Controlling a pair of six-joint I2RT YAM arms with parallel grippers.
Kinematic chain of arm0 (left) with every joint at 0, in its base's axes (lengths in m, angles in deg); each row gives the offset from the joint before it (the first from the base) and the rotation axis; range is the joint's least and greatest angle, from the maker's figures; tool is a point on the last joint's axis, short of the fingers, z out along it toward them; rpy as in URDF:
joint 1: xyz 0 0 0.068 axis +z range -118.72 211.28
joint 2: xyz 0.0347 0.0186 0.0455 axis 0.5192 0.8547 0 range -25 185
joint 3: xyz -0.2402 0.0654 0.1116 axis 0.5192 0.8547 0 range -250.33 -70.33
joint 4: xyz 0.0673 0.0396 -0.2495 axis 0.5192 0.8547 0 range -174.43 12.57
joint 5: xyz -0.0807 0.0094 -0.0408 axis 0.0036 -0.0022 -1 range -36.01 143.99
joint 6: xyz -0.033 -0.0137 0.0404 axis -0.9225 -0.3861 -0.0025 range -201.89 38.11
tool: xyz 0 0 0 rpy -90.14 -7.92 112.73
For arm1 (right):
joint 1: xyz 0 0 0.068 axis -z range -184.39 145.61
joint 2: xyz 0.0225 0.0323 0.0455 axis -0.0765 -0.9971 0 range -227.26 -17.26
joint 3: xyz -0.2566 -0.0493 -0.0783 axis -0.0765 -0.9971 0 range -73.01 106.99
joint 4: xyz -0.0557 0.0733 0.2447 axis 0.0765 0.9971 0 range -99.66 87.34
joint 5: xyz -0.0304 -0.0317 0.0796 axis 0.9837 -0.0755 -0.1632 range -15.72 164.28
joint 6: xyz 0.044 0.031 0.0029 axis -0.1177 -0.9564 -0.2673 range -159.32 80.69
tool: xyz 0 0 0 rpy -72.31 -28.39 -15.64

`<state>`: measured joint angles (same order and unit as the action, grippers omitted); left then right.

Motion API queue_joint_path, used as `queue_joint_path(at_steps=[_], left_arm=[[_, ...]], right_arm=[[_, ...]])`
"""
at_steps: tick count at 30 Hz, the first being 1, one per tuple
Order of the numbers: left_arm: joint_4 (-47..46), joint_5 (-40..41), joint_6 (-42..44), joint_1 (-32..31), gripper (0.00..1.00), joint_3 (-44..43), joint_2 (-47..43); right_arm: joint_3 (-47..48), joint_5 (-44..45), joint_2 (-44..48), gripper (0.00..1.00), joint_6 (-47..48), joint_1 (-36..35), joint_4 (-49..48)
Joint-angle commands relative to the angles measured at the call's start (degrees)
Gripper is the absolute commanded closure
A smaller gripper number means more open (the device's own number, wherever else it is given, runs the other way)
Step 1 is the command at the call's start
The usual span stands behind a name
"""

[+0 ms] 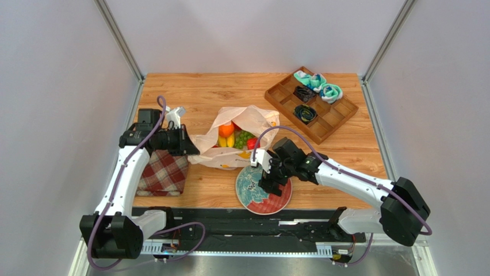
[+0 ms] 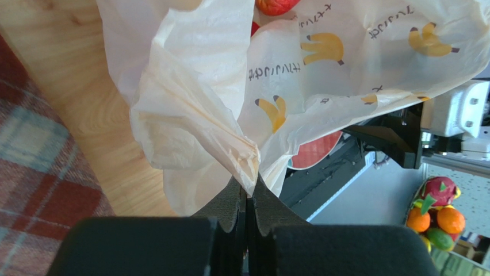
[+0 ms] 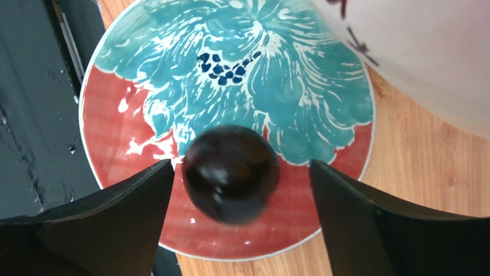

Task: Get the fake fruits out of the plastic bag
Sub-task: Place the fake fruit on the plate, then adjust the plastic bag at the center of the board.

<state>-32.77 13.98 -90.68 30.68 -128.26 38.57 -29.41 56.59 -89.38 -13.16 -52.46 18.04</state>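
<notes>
The plastic bag (image 1: 253,118) lies open in the middle of the table. An orange (image 1: 226,130), yellow bananas (image 1: 230,141), green grapes (image 1: 243,138) and a red fruit (image 1: 252,143) show inside it. My left gripper (image 1: 192,146) is shut on a bunched edge of the bag (image 2: 310,86), pinched between its fingertips (image 2: 247,192). My right gripper (image 1: 270,184) hangs open over the teal-and-red plate (image 1: 253,198). In the right wrist view a dark purple-black round fruit (image 3: 230,172) sits on the plate (image 3: 115,115) between the spread fingers of the gripper (image 3: 241,164), with a gap at each side.
A red plaid cloth (image 1: 164,172) lies under my left arm. A wooden compartment tray (image 1: 339,115) with cloths and cables stands at the back right. A black rail (image 1: 241,221) runs along the near edge just below the plate.
</notes>
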Motion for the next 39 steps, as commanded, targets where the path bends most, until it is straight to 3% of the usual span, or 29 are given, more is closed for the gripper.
queue_joint_path(at_steps=[1, 4, 11, 15, 19, 21, 26, 29, 32, 33, 35, 36, 39], left_arm=[[-0.68, -3.49, -5.96, 0.25, 1.00, 5.79, -4.58], [-2.95, -5.17, -12.63, 0.25, 1.00, 15.55, -9.59], [-4.11, -5.25, -12.82, 0.25, 1.00, 15.92, -7.58], [-2.45, -5.34, -11.95, 0.25, 1.00, 15.04, -8.72], [3.34, -7.54, -8.53, 0.34, 1.00, 12.50, -11.35], [8.25, -8.07, -6.07, 0.25, 1.00, 11.44, -12.94], [12.59, -7.63, -4.12, 0.25, 1.00, 9.86, -17.60], [11.28, -7.80, -4.21, 0.34, 1.00, 10.47, -18.92], [8.90, -6.85, -3.86, 0.25, 1.00, 10.56, -20.24], [7.85, -6.58, -3.95, 0.25, 1.00, 10.47, -20.50], [6.88, -5.53, -3.77, 0.25, 1.00, 10.30, -20.86], [6.09, -5.00, -3.86, 1.47, 1.00, 10.38, -21.03], [5.47, -4.20, -5.18, 1.92, 1.00, 11.17, -21.30]], right_arm=[[11.64, -3.56, 4.78, 0.06, -0.39, 0.00, 8.90], [23.24, -7.08, 6.72, 0.11, -1.54, 0.00, 12.20], [36.11, -12.54, -3.71, 0.28, -12.70, -1.66, -0.71], [36.30, -3.35, -13.82, 0.43, -15.94, -4.74, -8.42], [38.32, 8.08, -22.53, 0.53, -19.98, -7.03, -9.34], [39.98, 15.80, -26.92, 0.53, -25.50, -6.86, -8.55], [39.73, 22.00, -30.19, 0.48, -29.93, -7.12, -10.03], [36.13, 19.82, -30.01, 0.49, -30.54, -8.43, -11.44], [29.91, 2.36, -28.52, 0.50, -27.32, -11.33, -13.81], [27.79, -5.61, -27.30, 0.45, -25.29, -12.73, -15.47], [21.58, -2.03, -26.15, 0.44, -27.35, -16.17, -18.02], [20.23, 0.27, -25.80, 0.55, -28.34, -16.09, -21.69], [22.67, -0.58, -26.93, 0.62, -27.12, -16.35, -19.01]])
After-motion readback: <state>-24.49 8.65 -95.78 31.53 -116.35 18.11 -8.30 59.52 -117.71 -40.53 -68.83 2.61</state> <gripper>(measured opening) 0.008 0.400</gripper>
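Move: The right hand, already open around the avocado and about 4 cm above the plate, heads for the plastic bag, whose middle lies some 18 cm ahead and 12 cm left, nearly level. In the bag, a red apple lies about 16 cm ahead and 6 cm left of the hand, the bananas 17 cm ahead and 15 cm left. From the left hand, pinching the rim, the bag's middle is about 10 cm ahead, 12 cm right and 14 cm below. Right hand leaves the avocado, arcs 17 cm left into the bag, then back; left pulls its rim back. ##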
